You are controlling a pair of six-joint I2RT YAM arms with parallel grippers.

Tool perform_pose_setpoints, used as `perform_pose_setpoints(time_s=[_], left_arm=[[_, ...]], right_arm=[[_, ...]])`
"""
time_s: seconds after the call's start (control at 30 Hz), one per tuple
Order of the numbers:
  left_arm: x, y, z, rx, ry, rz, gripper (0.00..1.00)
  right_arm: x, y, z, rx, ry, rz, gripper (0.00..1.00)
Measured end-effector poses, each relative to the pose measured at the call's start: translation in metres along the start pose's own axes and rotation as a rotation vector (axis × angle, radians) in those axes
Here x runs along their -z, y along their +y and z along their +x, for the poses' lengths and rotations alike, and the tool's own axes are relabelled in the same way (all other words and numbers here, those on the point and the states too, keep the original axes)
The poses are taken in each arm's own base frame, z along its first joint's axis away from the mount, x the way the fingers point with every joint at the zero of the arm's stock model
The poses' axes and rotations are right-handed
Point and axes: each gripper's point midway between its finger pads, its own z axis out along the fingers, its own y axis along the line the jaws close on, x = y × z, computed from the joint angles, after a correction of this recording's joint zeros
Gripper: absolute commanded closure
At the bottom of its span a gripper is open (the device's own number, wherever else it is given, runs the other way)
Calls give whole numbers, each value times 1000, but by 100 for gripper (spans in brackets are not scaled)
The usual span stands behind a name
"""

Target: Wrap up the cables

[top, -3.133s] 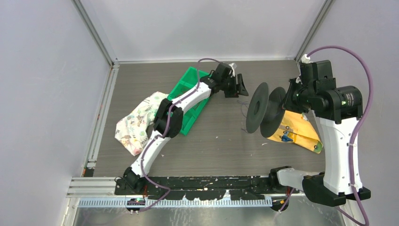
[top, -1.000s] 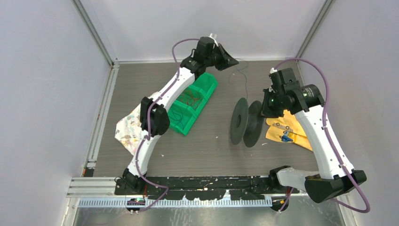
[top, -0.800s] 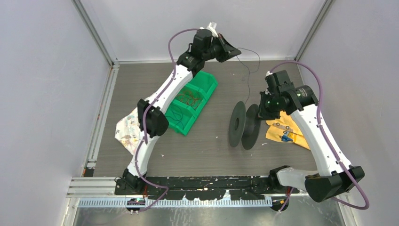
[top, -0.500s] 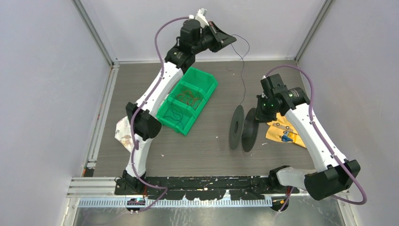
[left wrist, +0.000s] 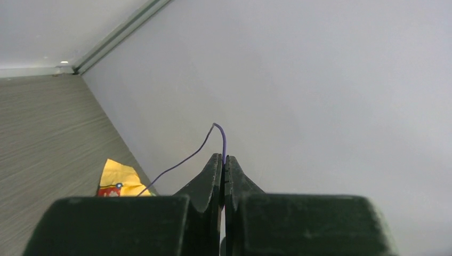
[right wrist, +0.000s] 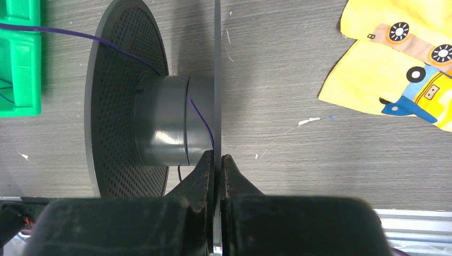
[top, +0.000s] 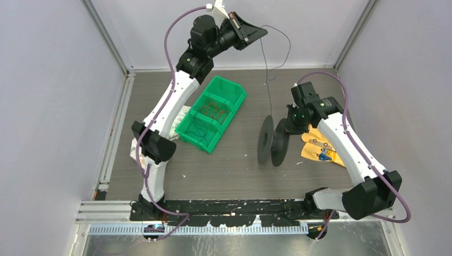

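A thin dark cable (top: pixel 265 69) runs from my left gripper (top: pixel 264 31), raised high near the back wall, down to the black two-flanged spool (top: pixel 266 143) held on edge by my right gripper. In the left wrist view that gripper (left wrist: pixel 223 158) is shut on the cable (left wrist: pixel 186 159), which loops out past the tips. My right gripper (right wrist: pixel 217 158) is shut on the spool's thin right flange (right wrist: pixel 217 64). The cable (right wrist: pixel 198 117) crosses the grey hub (right wrist: pixel 165 120). More cables (top: pixel 213 111), black and brownish-gold, lie in the green bin (top: pixel 230 89).
A yellow printed cloth (top: pixel 320 148) lies right of the spool, under my right arm. A floral cloth (top: pixel 137 150) shows partly behind my left arm's elbow. The green bin (right wrist: pixel 18 58) sits left of the spool. Enclosure walls stand close on all sides.
My left gripper has risen and drawn back toward the rear wall, pulling the cable up. My right arm has shifted the spool slightly left and nearer.
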Motion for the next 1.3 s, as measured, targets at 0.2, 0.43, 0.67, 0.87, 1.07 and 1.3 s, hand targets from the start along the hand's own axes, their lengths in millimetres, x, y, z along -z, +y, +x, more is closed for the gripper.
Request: perform_pose_setpoints(time_s=[0.2, 0.43, 0.67, 0.87, 1.07, 1.3], left_arm=[[7, -14, 7, 8, 42, 60, 100], [26, -42, 22, 8, 95, 136, 99], [21, -55, 64, 67, 203, 219, 100], [11, -61, 96, 133, 277, 269, 99], [5, -51, 101, 163, 285, 265, 99], [2, -48, 100, 179, 278, 273, 99]], right_arm=[[-16, 5, -13, -2, -10, 7, 99], [-30, 20, -39, -39, -32, -9, 100], [-40, 32, -55, -111, -49, -29, 99], [-41, 39, -62, -174, -75, -51, 99], [-39, 41, -70, -217, -100, -63, 99], [-27, 29, -76, -283, -165, -82, 100]])
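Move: The spool hangs by its right flange in the right fingers, its middle about 7 cm below that hand, 4 cm left and 1 cm ahead. The green box lies some 12 cm ahead and 26 cm left of the right hand, and the yellow cloth about 2 cm ahead and 15 cm right, both some 17 cm below. From the left hand, high up with the cable pinched, the spool is roughly 17 cm back, 6 cm right and 39 cm below. The spool is carried forward about 8 cm by the right hand, which keeps its pinch on the flange, drifts slightly left and turns a little clockwise as it tilts. Meanwhile the left hand, still pinching the cable, draws back about 10 cm, then goes right some 6 cm while sinking slightly, swinging clockwise 20-odd degrees to bring the cable over the spool. ##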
